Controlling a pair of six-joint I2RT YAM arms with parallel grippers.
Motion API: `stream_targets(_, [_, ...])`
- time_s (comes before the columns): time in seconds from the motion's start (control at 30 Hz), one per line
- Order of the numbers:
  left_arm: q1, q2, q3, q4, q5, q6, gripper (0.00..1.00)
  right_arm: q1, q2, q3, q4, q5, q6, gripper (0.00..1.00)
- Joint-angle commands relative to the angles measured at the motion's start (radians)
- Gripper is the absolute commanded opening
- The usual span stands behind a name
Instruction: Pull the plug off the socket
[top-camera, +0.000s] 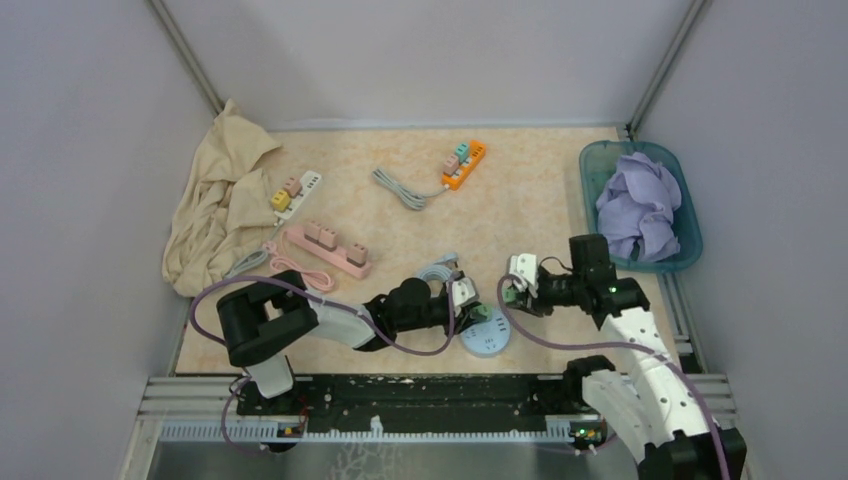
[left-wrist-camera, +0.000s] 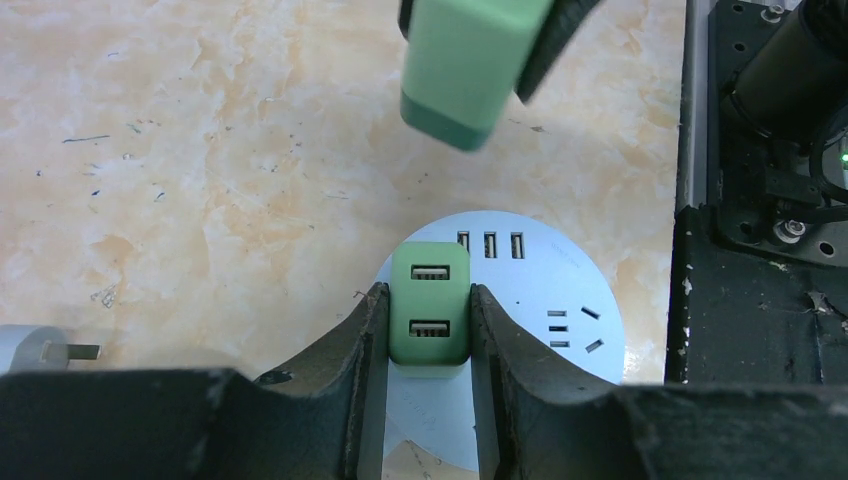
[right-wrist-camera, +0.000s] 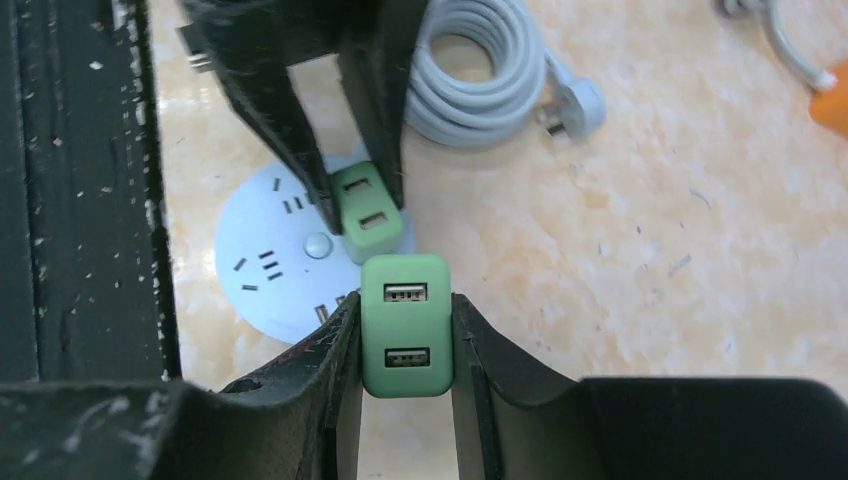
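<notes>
A round pale-blue socket (top-camera: 488, 338) lies on the table near the front edge, between the two arms. On its top face (left-wrist-camera: 545, 290) stands a green two-port USB plug (left-wrist-camera: 430, 315), and my left gripper (left-wrist-camera: 428, 300) is shut on that plug's sides. My right gripper (right-wrist-camera: 405, 310) is shut on a second green plug (right-wrist-camera: 405, 325), held in the air clear of the socket (right-wrist-camera: 270, 265). From the left wrist this lifted plug (left-wrist-camera: 470, 65) hangs just beyond the socket. The prongs of both plugs are hidden.
A coiled grey cable (right-wrist-camera: 480, 80) lies just behind the socket. Pink (top-camera: 328, 248), white (top-camera: 295, 192) and orange (top-camera: 463, 165) power strips lie farther back, a beige cloth (top-camera: 215, 200) at the left. A teal basket (top-camera: 690, 250) with purple cloth stands right. The black base rail (top-camera: 420, 390) runs along the front.
</notes>
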Motion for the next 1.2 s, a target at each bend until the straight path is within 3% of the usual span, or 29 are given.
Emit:
stream_targets(0.0, [-0.001,0.022,-0.046,-0.195,-0.026,-0.035,0.01,-0.128,0.052,0.066,0.089,-0.031,0.187,0.0])
stream_targets(0.2, [-0.001,0.002,-0.034,-0.195,-0.029,-0.044,0.01,-0.161,0.257,0.172,0.299,0.014,0.596,0.0])
stream_targets(0.33, [-0.001,-0.002,-0.025,-0.197,-0.023,-0.052,0.0,-0.161,0.402,0.266,0.381,0.205,0.798,0.0])
stream_targets(0.6, [-0.001,-0.012,-0.02,-0.201,-0.027,-0.061,0.01,-0.161,0.702,0.492,0.371,0.386,0.891,0.0])
stream_targets(0.9, [0.0,-0.009,0.01,-0.231,-0.022,-0.056,0.0,-0.161,1.028,0.75,0.352,0.438,1.014,0.13])
stream_targets(1.17, [0.005,-0.007,0.022,-0.244,-0.024,-0.056,0.0,-0.161,1.211,0.889,0.323,0.466,1.041,0.24])
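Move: The green plug, already out and in the right fingers, is bound for clear table about 28 cm ahead of the right hand, 5 cm right and 12 cm below. From this hand, the orange power strip lies some 47 cm ahead and 7 cm left, the bin 32 cm ahead and 44 cm right. The round socket is 7 cm back, 4 cm left, 11 cm down. From the left hand, the clear spot lies roughly 30 cm ahead, 11 cm right, 6 cm below. The freed green plug stays pinched in the right fingers as the right arm carries it away from the socket, about 28 cm forward and slightly right, fairly level at first, then sinking some 6 cm towards the clear table as it slows. On the way the wrist swings roughly 60 degrees clockwise and tips the fingers more steeply down. ##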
